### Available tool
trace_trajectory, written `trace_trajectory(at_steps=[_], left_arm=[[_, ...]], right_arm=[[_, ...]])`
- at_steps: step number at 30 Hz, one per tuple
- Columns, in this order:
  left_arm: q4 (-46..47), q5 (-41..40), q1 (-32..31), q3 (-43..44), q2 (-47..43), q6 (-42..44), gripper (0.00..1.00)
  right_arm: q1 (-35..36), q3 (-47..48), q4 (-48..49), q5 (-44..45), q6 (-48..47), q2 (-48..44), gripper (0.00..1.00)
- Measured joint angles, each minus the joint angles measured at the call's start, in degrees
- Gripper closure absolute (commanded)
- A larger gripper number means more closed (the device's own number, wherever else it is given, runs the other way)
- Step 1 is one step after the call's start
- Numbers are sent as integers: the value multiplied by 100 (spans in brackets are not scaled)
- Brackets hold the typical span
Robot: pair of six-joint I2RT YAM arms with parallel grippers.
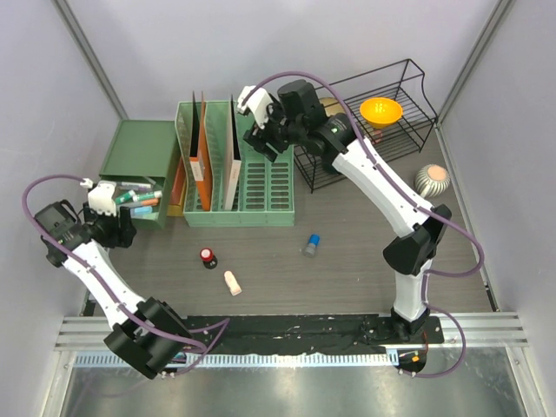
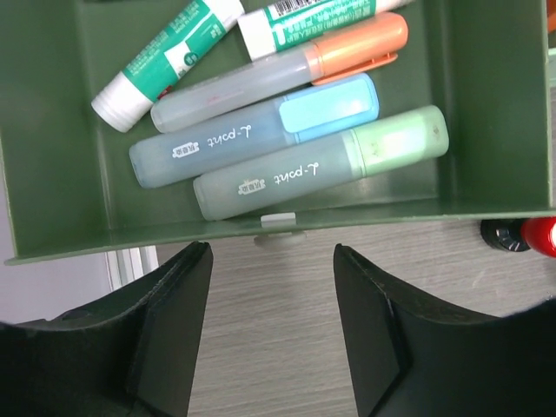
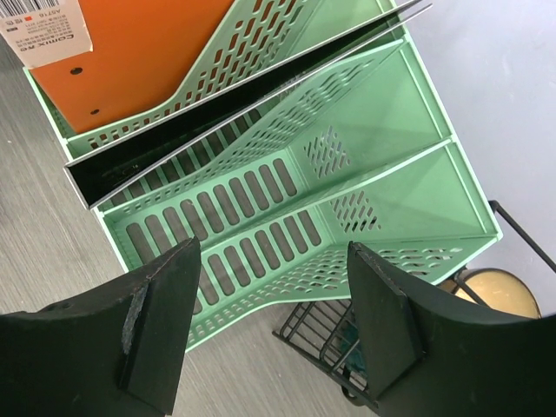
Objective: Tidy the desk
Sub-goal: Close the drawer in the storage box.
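Observation:
The desk (image 1: 347, 278) is a dark wood-grain top. On it lie a small red-capped bottle (image 1: 208, 257), a pale pink stick (image 1: 232, 282) and a blue-capped tube (image 1: 311, 245). My left gripper (image 1: 126, 224) hovers low at the front edge of an open green drawer (image 2: 52, 174). Its jaws are open around bare desk (image 2: 269, 330), just short of the drawer's small handle (image 2: 278, 224). The drawer holds a glue stick (image 2: 165, 52) and orange (image 2: 347, 48), blue (image 2: 261, 130) and green (image 2: 321, 161) highlighters. My right gripper (image 3: 274, 287) hangs open and empty above the green file rack (image 3: 287, 200).
The green drawer unit (image 1: 139, 152) stands at the back left. An orange folder (image 3: 148, 52) and a dark divider fill the rack's left slots. A black wire basket (image 1: 382, 130) holds an orange bowl (image 1: 380, 110). A striped round pot (image 1: 432, 179) sits at the right.

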Motion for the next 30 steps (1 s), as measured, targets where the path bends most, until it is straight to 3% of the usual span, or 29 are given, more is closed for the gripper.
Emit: trace_trajectory(at_steps=[12,22,30], left_arm=[[538,111,-57,-470,-37,-184,53],[1010,275,-70,-789,-439,-544,74],[1178,345,-76,-817,-549,-708,77]], right_arm=[[0,-149,0,151,0,-188,28],[0,-330,-7,208,0,-190,28],[0,-535,-11,249,-13,-197,28]])
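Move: The open green drawer's small front knob lies about 3 cm ahead of the left gripper, 1 cm to its right and 2 cm lower. The light-green highlighter, just inside the drawer's front wall, is some 6 cm ahead and 2 cm right. The red-capped bottle stands roughly 19 cm right, 5 cm back, far lower on the desk. From the right gripper the knob is about 35 cm left, 16 cm back and 17 cm lower. Narrow the left fingers from well apart to a small gap as you ease them about 1.5 cm forward and a little right to the drawer's knob. Dip about 1.5 cm first, then rise back nearly to the starting height while tilting the fingertips up some 10 degrees. Lower the right gripper about 2 cm over the green rack, drifting slightly right, its fingers staying open. ##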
